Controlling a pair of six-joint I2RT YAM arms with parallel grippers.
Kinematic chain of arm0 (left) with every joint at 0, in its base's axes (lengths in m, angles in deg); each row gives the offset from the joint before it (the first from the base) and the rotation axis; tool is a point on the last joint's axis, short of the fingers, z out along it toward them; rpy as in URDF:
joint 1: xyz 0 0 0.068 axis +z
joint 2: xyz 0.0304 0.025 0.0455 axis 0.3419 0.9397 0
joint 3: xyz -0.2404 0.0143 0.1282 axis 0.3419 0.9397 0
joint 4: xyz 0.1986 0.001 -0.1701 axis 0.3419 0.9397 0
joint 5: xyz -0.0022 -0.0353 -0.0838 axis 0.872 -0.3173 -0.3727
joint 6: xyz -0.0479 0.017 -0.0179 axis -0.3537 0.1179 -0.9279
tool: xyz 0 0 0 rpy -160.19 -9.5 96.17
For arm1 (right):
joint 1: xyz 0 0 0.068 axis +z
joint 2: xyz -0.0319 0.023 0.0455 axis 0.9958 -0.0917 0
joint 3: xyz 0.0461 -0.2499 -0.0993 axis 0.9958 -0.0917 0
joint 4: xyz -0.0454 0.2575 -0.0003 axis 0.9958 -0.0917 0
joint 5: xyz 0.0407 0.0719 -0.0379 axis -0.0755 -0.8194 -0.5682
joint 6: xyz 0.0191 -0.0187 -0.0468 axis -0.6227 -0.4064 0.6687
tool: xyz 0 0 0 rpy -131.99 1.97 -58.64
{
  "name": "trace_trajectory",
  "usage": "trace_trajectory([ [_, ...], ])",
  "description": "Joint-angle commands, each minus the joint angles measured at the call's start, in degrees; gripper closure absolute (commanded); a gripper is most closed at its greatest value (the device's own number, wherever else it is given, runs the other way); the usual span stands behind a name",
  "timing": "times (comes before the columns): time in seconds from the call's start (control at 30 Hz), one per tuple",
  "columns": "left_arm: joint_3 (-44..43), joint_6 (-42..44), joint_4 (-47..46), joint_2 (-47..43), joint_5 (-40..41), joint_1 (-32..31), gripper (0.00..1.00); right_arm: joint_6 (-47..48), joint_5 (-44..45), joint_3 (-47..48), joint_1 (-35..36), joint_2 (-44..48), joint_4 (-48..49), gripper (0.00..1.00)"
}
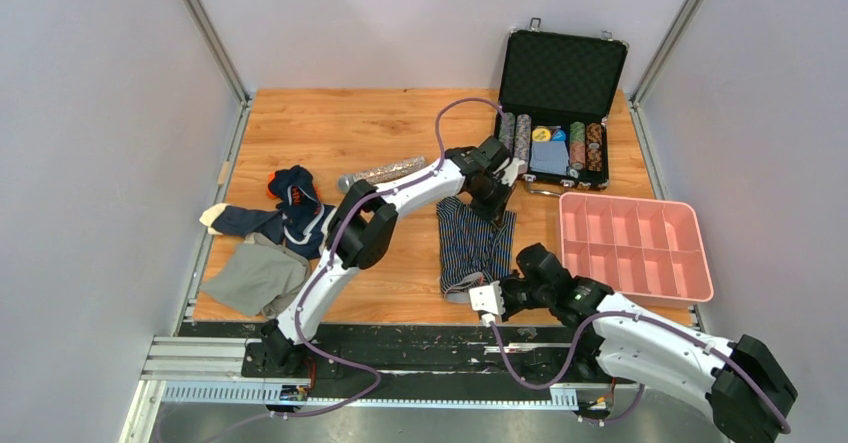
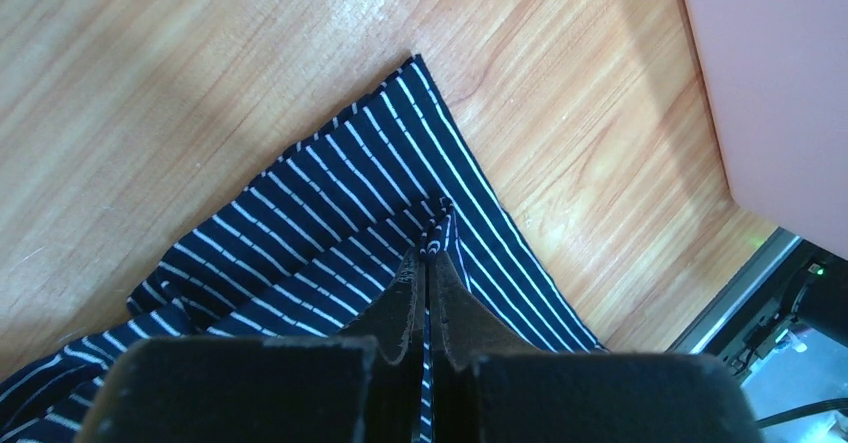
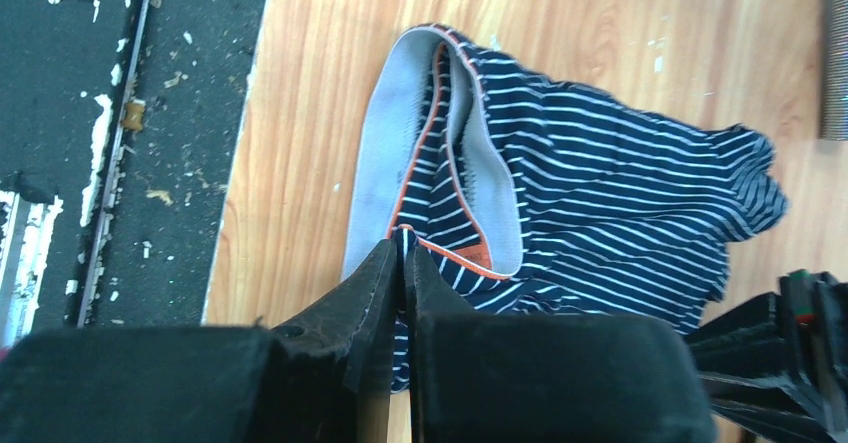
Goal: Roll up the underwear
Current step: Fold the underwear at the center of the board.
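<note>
The navy, white-striped underwear (image 1: 472, 248) lies spread on the wooden table between the two arms. My left gripper (image 1: 497, 203) is at its far end, shut on a pinched fold of the striped cloth (image 2: 330, 213), seen up close at the left gripper (image 2: 428, 255). My right gripper (image 1: 492, 299) is at the near end, shut on the grey, orange-edged waistband (image 3: 375, 153), with the right gripper (image 3: 403, 246) pinching its rim. A second, plain navy underwear with an orange patch (image 1: 292, 206) lies crumpled at the left.
A flat grey cloth (image 1: 255, 275) lies by the left front edge. A pink compartment tray (image 1: 635, 248) sits to the right, and an open black case of poker chips (image 1: 560, 113) stands behind it. A silvery cylinder (image 1: 385, 171) lies mid-table. The black rail (image 3: 150, 113) runs along the table's near edge.
</note>
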Motion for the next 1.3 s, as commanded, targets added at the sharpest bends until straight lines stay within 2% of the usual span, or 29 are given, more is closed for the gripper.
trace_trajectory([
  [0.0, -2.6, 0.4, 0.4, -6.1, 0.6, 1.6, 1.00, 1.6, 0.6, 4.2, -0.5, 2.7, -2.4, 1.00],
  [0.2, -2.5, 0.8, 0.6, -7.1, 1.5, 2.9, 1.00, 6.1, -1.5, 5.5, -4.1, 4.6, -7.9, 1.00],
  [0.37, -2.8, 0.6, 0.1, -7.7, 2.3, 2.9, 1.00, 10.8, -4.9, 6.5, -10.0, 5.0, -11.3, 1.00],
  [0.5, -2.9, 0.4, -0.5, -7.6, 2.6, 2.9, 1.00, 10.8, -7.1, 7.5, -13.9, 4.4, -12.0, 1.00],
  [0.8, -5.6, 0.4, -1.8, -4.2, 3.2, 2.9, 1.00, 9.9, -5.9, 4.4, -14.7, 7.9, -11.9, 0.99],
  [0.93, -5.8, 0.6, -2.6, -3.1, 2.6, 2.9, 1.00, 9.6, -2.3, 4.0, -14.8, 10.4, -13.6, 0.76],
  [1.03, -5.4, -0.5, -3.6, -2.6, 0.0, 2.9, 1.00, 4.0, -3.9, 10.1, -14.8, 11.7, -22.3, 0.59],
  [1.1, -4.9, -1.6, -4.5, -2.4, -1.7, 2.8, 1.00, -6.7, -5.4, 15.8, -14.8, 11.9, -26.0, 0.45],
  [1.17, -4.7, -2.7, -4.9, -2.0, -2.0, 2.8, 1.00, -20.2, -4.4, 21.3, -14.8, 10.7, -26.1, 0.34],
  [1.23, -4.8, -3.7, -5.2, -1.7, -2.0, 2.8, 1.00, -33.9, -1.2, 25.9, -14.9, 7.4, -26.4, 0.33],
  [1.27, -4.8, -4.0, -5.4, -1.6, -2.0, 2.8, 1.00, -37.7, -1.0, 28.3, -15.7, 5.5, -26.7, 0.33],
])
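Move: Both hands already pinch the underwear: its middle lies some 6 cm back and 4 cm left of the left hand, and about 7 cm ahead and 2 cm left of the right, a little below both. From the left hand, the pink tray is roughly 30 cm right and 5 cm back; the open case is about 18 cm ahead and 12 cm right. Both hands pull the pinched underwear up and forward about 4 cm; the right also goes right, opens, rises. ##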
